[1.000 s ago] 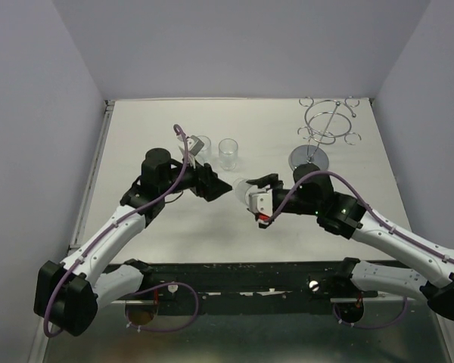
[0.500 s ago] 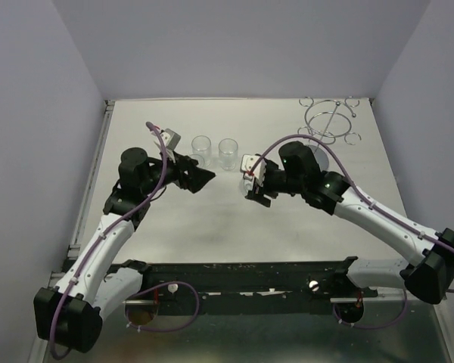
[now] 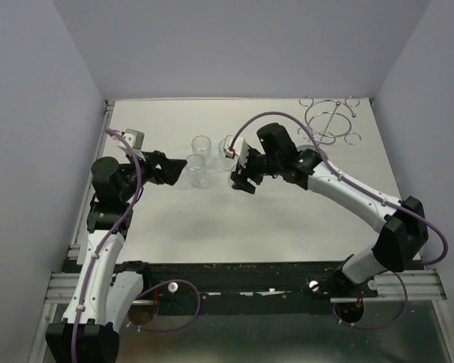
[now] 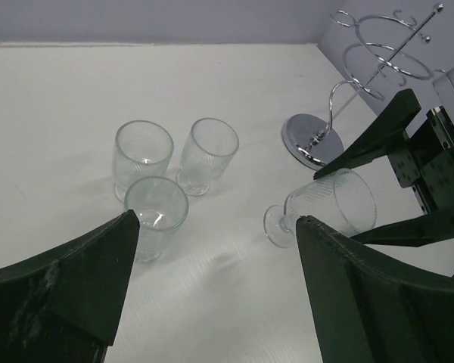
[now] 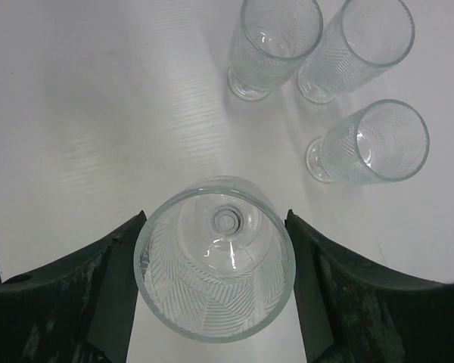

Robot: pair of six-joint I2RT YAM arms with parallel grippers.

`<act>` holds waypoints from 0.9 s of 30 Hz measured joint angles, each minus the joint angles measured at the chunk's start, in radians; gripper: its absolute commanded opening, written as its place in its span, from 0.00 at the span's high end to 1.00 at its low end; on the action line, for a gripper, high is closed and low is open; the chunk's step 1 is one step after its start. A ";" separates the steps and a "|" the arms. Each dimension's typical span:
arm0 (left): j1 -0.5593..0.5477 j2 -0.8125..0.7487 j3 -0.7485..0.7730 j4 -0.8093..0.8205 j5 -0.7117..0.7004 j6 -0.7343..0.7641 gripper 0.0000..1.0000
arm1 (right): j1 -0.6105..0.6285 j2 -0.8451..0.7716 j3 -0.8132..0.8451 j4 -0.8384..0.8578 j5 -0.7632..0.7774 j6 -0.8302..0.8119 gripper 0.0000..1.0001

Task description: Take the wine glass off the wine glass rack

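The wine glass (image 5: 214,261) sits between the fingers of my right gripper (image 5: 216,219), which is shut on its bowl. In the left wrist view the wine glass (image 4: 329,204) is tilted, its foot well above the table. The chrome wine glass rack (image 3: 329,121) stands at the far right with no glass on its hooks (image 4: 378,60). My right gripper (image 3: 238,172) is mid-table, left of the rack. My left gripper (image 3: 177,168) is open and holds nothing, its jaws (image 4: 217,219) wide apart.
Three clear glasses stand upright in a group: one (image 3: 201,146) at the back left, one (image 3: 195,171) nearer, one (image 3: 227,150) right behind the right gripper. The rack's mirrored base (image 4: 310,140) is close to the right arm. White walls bound the table.
My right gripper carried the wine glass left and farther back, beside the group of glasses. My left arm drew back to the left, still open, uncovering the nearer glass.
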 measured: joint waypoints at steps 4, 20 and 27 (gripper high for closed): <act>0.017 -0.048 -0.027 -0.046 -0.024 0.011 0.02 | 0.000 0.094 0.059 0.005 -0.007 0.030 0.99; 0.023 -0.100 -0.080 -0.132 -0.072 0.060 0.02 | 0.000 0.360 0.225 0.048 0.022 0.117 0.99; 0.023 -0.100 -0.082 -0.136 -0.076 0.061 0.02 | 0.000 0.430 0.243 0.057 0.047 0.117 0.91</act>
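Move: The wine glass in my right hand is bound for the open spot at the near right corner of the standing glasses, about 6 cm ahead, 5 cm to the left and 11 cm down. Counted from the same hand, the front-left glass stands some 7 cm ahead and 13 cm left, the back-right glass 13 cm ahead and 4 cm left, and the back-left glass 14 cm ahead and 12 cm left. From my left hand the spot lies roughly 6 cm ahead, 12 cm right and 20 cm down. Keeping the wine glass pinched in my right hand, I bring it down about 8 cm while carrying it some 6 cm forward and 5 cm left, into the gap beside the front-left glass and short of the back-right one; the last stretch is mostly straight down. My wrist turns about 10 degrees, bringing the glass nearer upright. My left hand, empty and open, sinks about 4 cm, easing slightly left. ##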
